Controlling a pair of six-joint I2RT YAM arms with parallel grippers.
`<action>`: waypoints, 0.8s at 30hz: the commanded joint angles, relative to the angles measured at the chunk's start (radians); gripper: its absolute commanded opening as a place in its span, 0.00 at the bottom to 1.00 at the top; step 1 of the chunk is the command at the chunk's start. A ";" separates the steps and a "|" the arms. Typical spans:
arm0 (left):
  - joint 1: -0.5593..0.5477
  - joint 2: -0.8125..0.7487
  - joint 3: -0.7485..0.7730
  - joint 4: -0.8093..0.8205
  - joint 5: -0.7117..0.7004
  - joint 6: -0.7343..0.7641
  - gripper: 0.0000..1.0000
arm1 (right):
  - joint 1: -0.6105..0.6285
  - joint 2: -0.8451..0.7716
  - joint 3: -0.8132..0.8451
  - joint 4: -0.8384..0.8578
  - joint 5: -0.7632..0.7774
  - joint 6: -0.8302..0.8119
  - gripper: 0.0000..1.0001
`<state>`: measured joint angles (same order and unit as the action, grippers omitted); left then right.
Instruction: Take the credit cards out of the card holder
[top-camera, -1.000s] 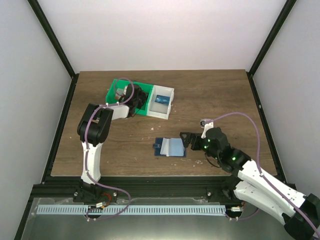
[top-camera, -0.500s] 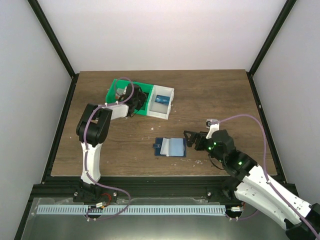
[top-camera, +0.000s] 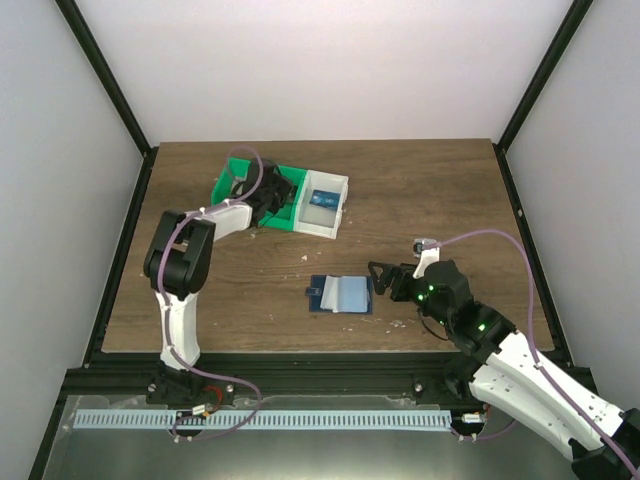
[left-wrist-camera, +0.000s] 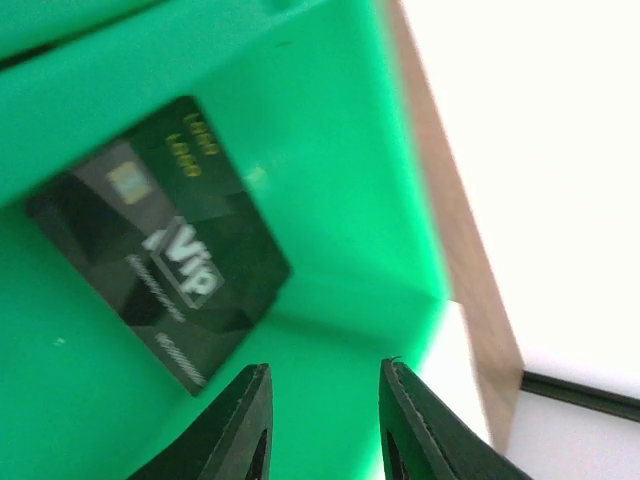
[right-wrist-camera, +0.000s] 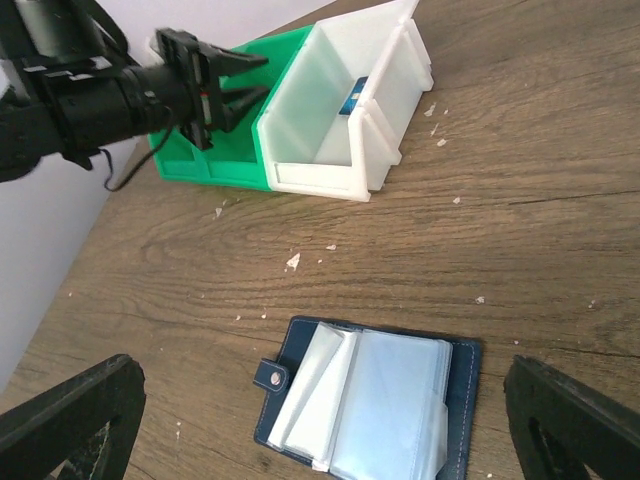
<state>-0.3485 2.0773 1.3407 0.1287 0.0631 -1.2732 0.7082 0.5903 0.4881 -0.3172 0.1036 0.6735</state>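
Observation:
The card holder (top-camera: 340, 294) lies open on the wood, navy with clear pocket sleeves (right-wrist-camera: 390, 400) fanned up; no card shows in them. My right gripper (top-camera: 380, 279) hovers just right of it, wide open and empty, its fingers (right-wrist-camera: 70, 420) framing the holder in the right wrist view. My left gripper (left-wrist-camera: 326, 368) hangs inside the green bin (top-camera: 230, 180), jaws apart with nothing between them. A dark credit card (left-wrist-camera: 160, 250) marked VIP lies on the bin floor just ahead of the fingertips. A blue card (top-camera: 322, 198) lies in the white bin (top-camera: 328, 224).
The green bin (right-wrist-camera: 225, 165) and white bin (right-wrist-camera: 330, 125) stand side by side at the back left of the table (top-camera: 430, 190). Small white crumbs (right-wrist-camera: 293, 261) are scattered on the wood between the bins and the holder. Black frame posts border the table.
My left gripper's jaws have spread apart over the green bin and its arm has shifted slightly left. The right gripper drew back a little to the right of the holder, then held still.

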 joint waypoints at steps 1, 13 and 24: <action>-0.004 -0.123 -0.006 0.005 -0.002 0.102 0.32 | -0.006 -0.003 0.032 -0.006 -0.004 0.008 1.00; -0.034 -0.400 -0.107 -0.114 -0.163 0.444 0.48 | -0.006 0.038 0.067 -0.034 -0.030 0.020 1.00; -0.041 -0.677 -0.249 -0.195 -0.029 0.733 0.77 | -0.006 0.073 0.139 -0.098 -0.002 0.028 1.00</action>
<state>-0.3843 1.4723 1.1297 -0.0013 -0.0406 -0.7029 0.7082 0.6548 0.5472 -0.3790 0.0727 0.6968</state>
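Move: The card holder, open on the table, lies about 27 cm back from the left hand and some 14 cm to its right, 6 cm lower. The black VIP card lies in the middle green bin, roughly 3 cm ahead, 2 cm left and 5 cm below this hand; the blue card in the white bin is about 3 cm ahead and 12 cm right. From the right hand, the holder is about 5 cm ahead, 9 cm left and 16 cm down. The black VIP card, already loose on its bin's floor, is left behind as the left hand rises about 18 cm, at first straight up out of the green bin, then also swinging back some 9 cm and a little left. The fingers tip upward, the hand's left side rises about 25 degrees, and the empty gripper opens from a third to about three quarters. ##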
